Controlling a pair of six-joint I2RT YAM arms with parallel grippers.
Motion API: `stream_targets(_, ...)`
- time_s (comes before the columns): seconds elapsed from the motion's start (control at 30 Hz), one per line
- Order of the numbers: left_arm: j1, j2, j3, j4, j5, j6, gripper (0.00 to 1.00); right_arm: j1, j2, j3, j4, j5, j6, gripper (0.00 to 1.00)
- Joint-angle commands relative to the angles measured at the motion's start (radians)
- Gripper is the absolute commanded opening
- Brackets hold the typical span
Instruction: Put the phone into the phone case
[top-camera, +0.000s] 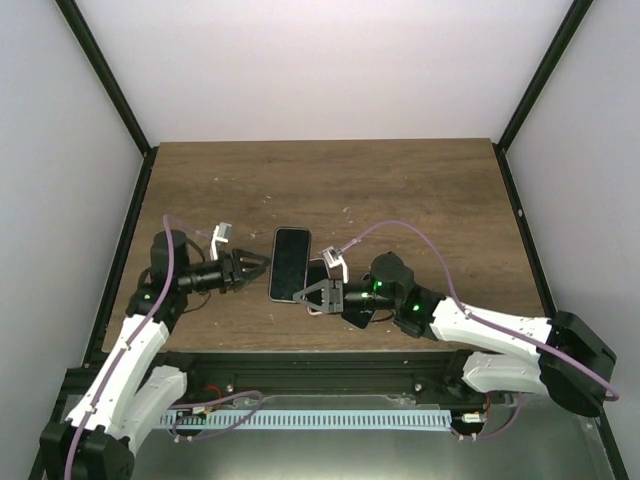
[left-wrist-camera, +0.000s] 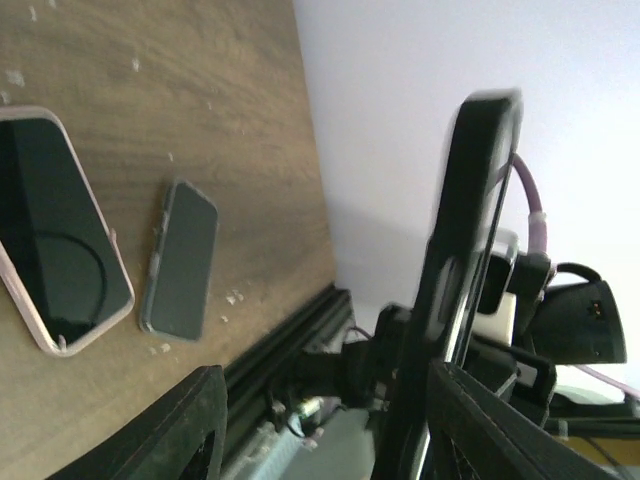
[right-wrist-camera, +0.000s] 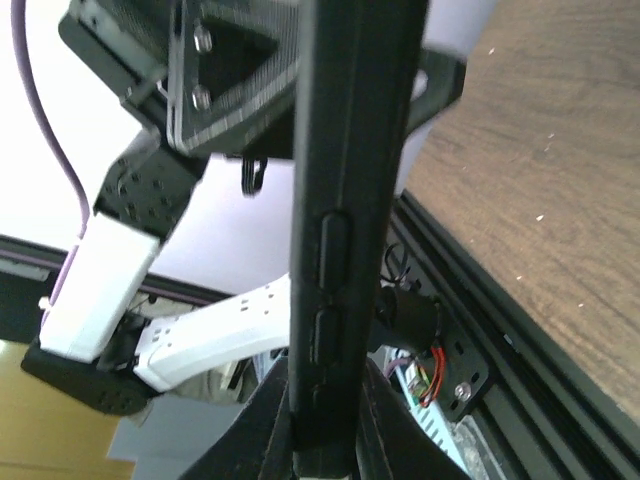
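Note:
A phone (top-camera: 290, 262) with a dark screen and a pale pink rim lies flat on the wooden table (top-camera: 400, 200); the left wrist view has it at the left (left-wrist-camera: 55, 225). My right gripper (top-camera: 318, 296) (right-wrist-camera: 325, 440) is shut on the bottom of a black phone case (right-wrist-camera: 345, 200). The case stands upright and edge-on, its raised side buttons showing. In the left wrist view the case (left-wrist-camera: 470, 230) rises just beyond my right finger. My left gripper (top-camera: 262, 265) (left-wrist-camera: 330, 400) is open beside the phone's left edge, with nothing between its fingers.
A smaller grey slab (left-wrist-camera: 182, 262) lies flat next to the phone, partly covered by my right gripper in the top view (top-camera: 318, 270). The table's black front rail (right-wrist-camera: 480, 320) runs close behind both grippers. Black frame posts and pale walls enclose the table.

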Motion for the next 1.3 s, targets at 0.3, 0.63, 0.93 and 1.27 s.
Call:
stream_targets(0.3,0.003,-0.070,-0.177,0.264,0.148,-0.261,0.55,-0.010,0.042,0.079,0.091,0.122,0.033,0.01)
stream_targets(0.63,0.003,-0.033,-0.178,0.284,0.181,-0.239,0.25,-0.011,0.103,0.079,0.143,0.118,0.061,0.01)
stream_targets(0.93,0.003,-0.014,-0.137,0.152,0.107,-0.119,0.00,-0.029,0.120,0.048,0.156,0.103,0.076,0.04)
stream_targets(1.27,0.028,0.087,-0.109,0.145,0.016,-0.081,0.00,-0.079,0.113,0.006,0.038,0.112,0.047,0.39)
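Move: The phone in its black case is held out level by the right hand at its near right corner; its middle is about 7 cm ahead of the right hand and 2 cm to its left. From the open left hand that middle is level front to back, roughly 6 cm to the right and about 1 cm above. Some 18 cm below the left hand, the pink-cased phone lies 3 cm ahead and 12 cm right, and the bare phone 1 cm back and 24 cm right. The left hand, open, drops about 2 cm and back as much to bring its fingers around the cased phone's left long edge, shuts on that edge and pinches it, then sinks some 2 cm more while easing forward again. Meanwhile the right hand, still gripping the near right corner, carries the phone about 5 cm forward and 3 cm down, turning roughly 10 degrees clockwise, and only once the left fingers have shut does it begin to open around the corner. ##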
